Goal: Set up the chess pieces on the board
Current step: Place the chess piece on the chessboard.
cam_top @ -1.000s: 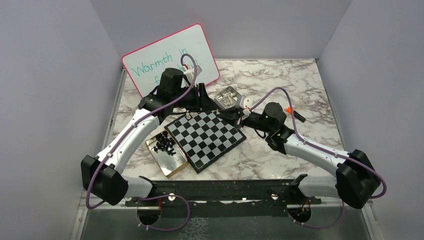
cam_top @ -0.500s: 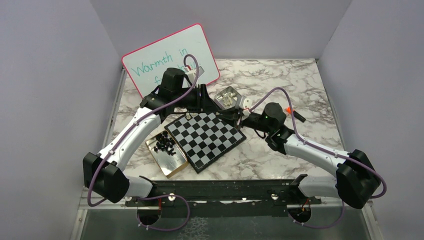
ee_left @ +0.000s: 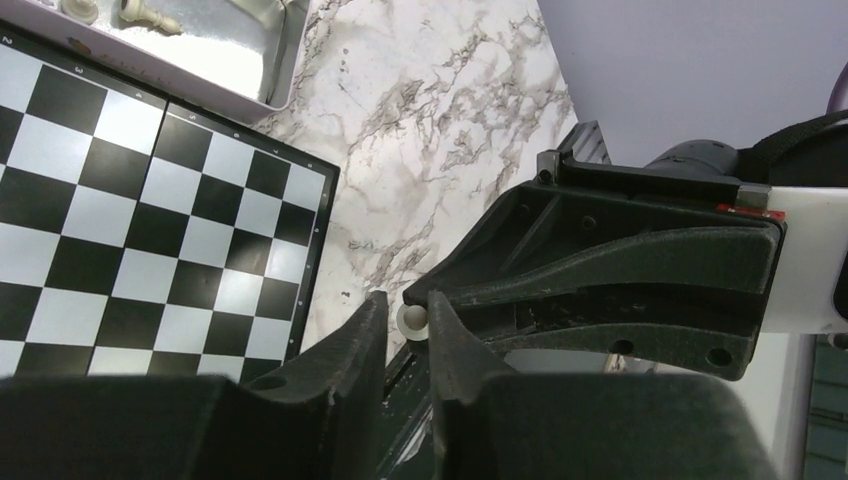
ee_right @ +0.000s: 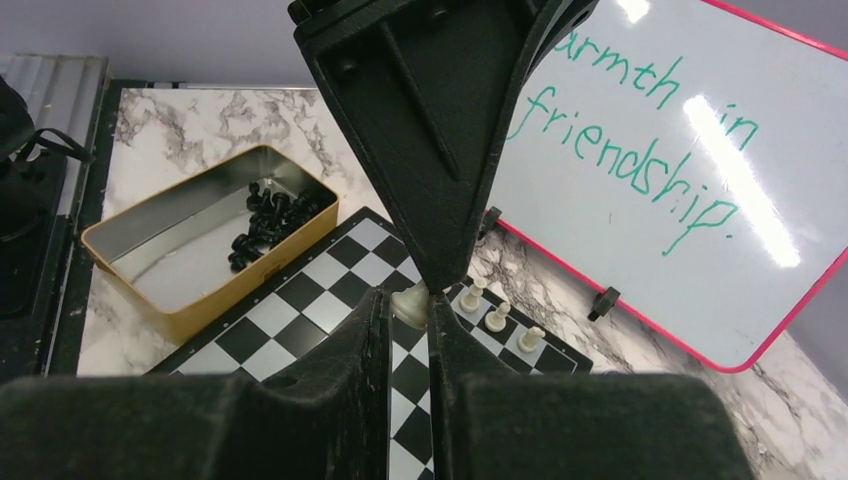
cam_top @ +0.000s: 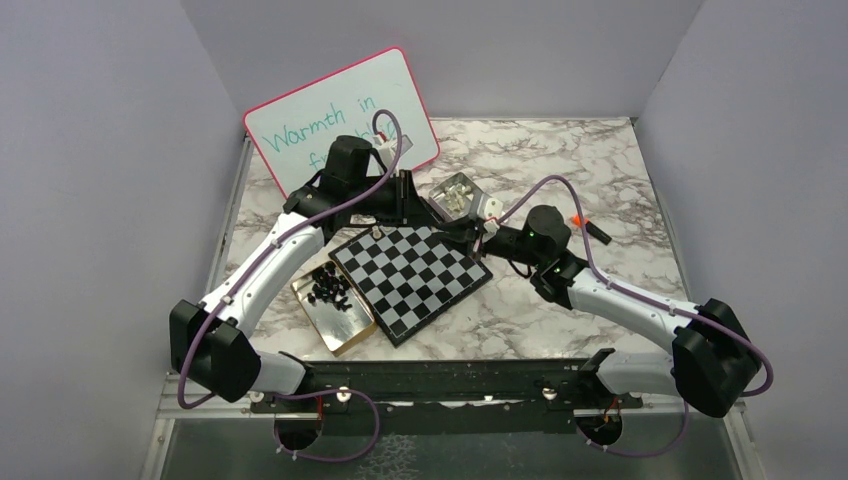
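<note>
Above the far corner of the board [cam_top: 412, 278], my two grippers meet tip to tip. A cream-white chess piece [ee_right: 410, 303] sits between the tips of my right gripper [ee_right: 408, 300], which is shut on it. My left gripper [ee_left: 405, 305] has closed narrowly around the same piece [ee_left: 412, 320] from the other side. In the top view the left gripper [cam_top: 438, 216] and right gripper [cam_top: 452, 226] hide the piece. Three white pieces [ee_right: 497, 315] stand along the board's far edge. Black pieces [cam_top: 330, 285] lie in a gold tin [cam_top: 345, 325].
A silver tin [cam_top: 457, 192] with more white pieces [ee_left: 145, 12] sits just behind the board. The pink-rimmed whiteboard [cam_top: 330, 110] leans at the back left. A small orange and black object [cam_top: 580, 220] lies on the marble right of the right wrist.
The left gripper's jaws have narrowed onto the white piece held by the right gripper. The left arm's elbow has crept slightly right; the right arm has stayed put.
</note>
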You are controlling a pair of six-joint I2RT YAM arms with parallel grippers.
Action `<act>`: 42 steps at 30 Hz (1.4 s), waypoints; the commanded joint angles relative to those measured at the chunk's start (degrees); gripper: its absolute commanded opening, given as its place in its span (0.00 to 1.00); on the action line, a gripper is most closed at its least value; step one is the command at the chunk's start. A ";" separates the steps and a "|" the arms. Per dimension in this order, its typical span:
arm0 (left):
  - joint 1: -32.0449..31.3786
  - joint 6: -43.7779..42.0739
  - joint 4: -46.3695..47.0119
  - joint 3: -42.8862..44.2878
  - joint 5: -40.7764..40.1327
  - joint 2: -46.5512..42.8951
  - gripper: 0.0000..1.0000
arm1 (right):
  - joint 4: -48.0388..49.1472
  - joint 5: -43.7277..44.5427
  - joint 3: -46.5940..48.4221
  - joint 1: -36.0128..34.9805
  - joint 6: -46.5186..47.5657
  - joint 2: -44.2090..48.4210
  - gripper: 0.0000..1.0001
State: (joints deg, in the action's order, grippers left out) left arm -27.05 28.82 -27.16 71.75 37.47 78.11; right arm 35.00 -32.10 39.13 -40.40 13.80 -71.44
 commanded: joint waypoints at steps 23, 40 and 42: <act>1.61 -11.39 -1.69 0.90 -22.55 -0.64 0.00 | -1.01 10.07 -5.46 -0.42 -20.54 8.05 1.00; -7.75 -14.67 16.10 1.45 -48.52 15.98 0.00 | -21.73 26.20 -8.32 -0.42 -26.09 25.62 1.00; -8.49 -14.64 18.01 0.76 -50.43 18.06 0.00 | -23.02 26.31 -8.79 -0.44 -27.01 27.39 1.00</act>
State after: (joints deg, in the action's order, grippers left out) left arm -34.37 14.90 -16.08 74.06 -6.59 92.58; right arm 17.23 -8.54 31.68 -40.56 -11.14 -47.24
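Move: The chess piece is at the pads of both hands, pinched by the right fingers and between the left ones, which aren't fully closed. From the left hand, the board's empty far corner square lies about 19 cm ahead, 5 cm left and 24 cm down. The nearest of the standing white pieces is roughly 17 cm ahead and 7 cm left, the grey tray of white pieces some 19 cm ahead and 7 cm right, both about 23 cm below. The left fingers shut on the chess piece while the right ones still grip it; only then does the right hand open wide and draw off about 8 cm to its right, tipping its fingers down. The left hand carries the piece some 12 cm forward and 8 cm down over the board towards the empty far corner, veering left and then back right, while the wrist turns its fingers by about 40 degrees from pointing mostly sideways to forward and down. ##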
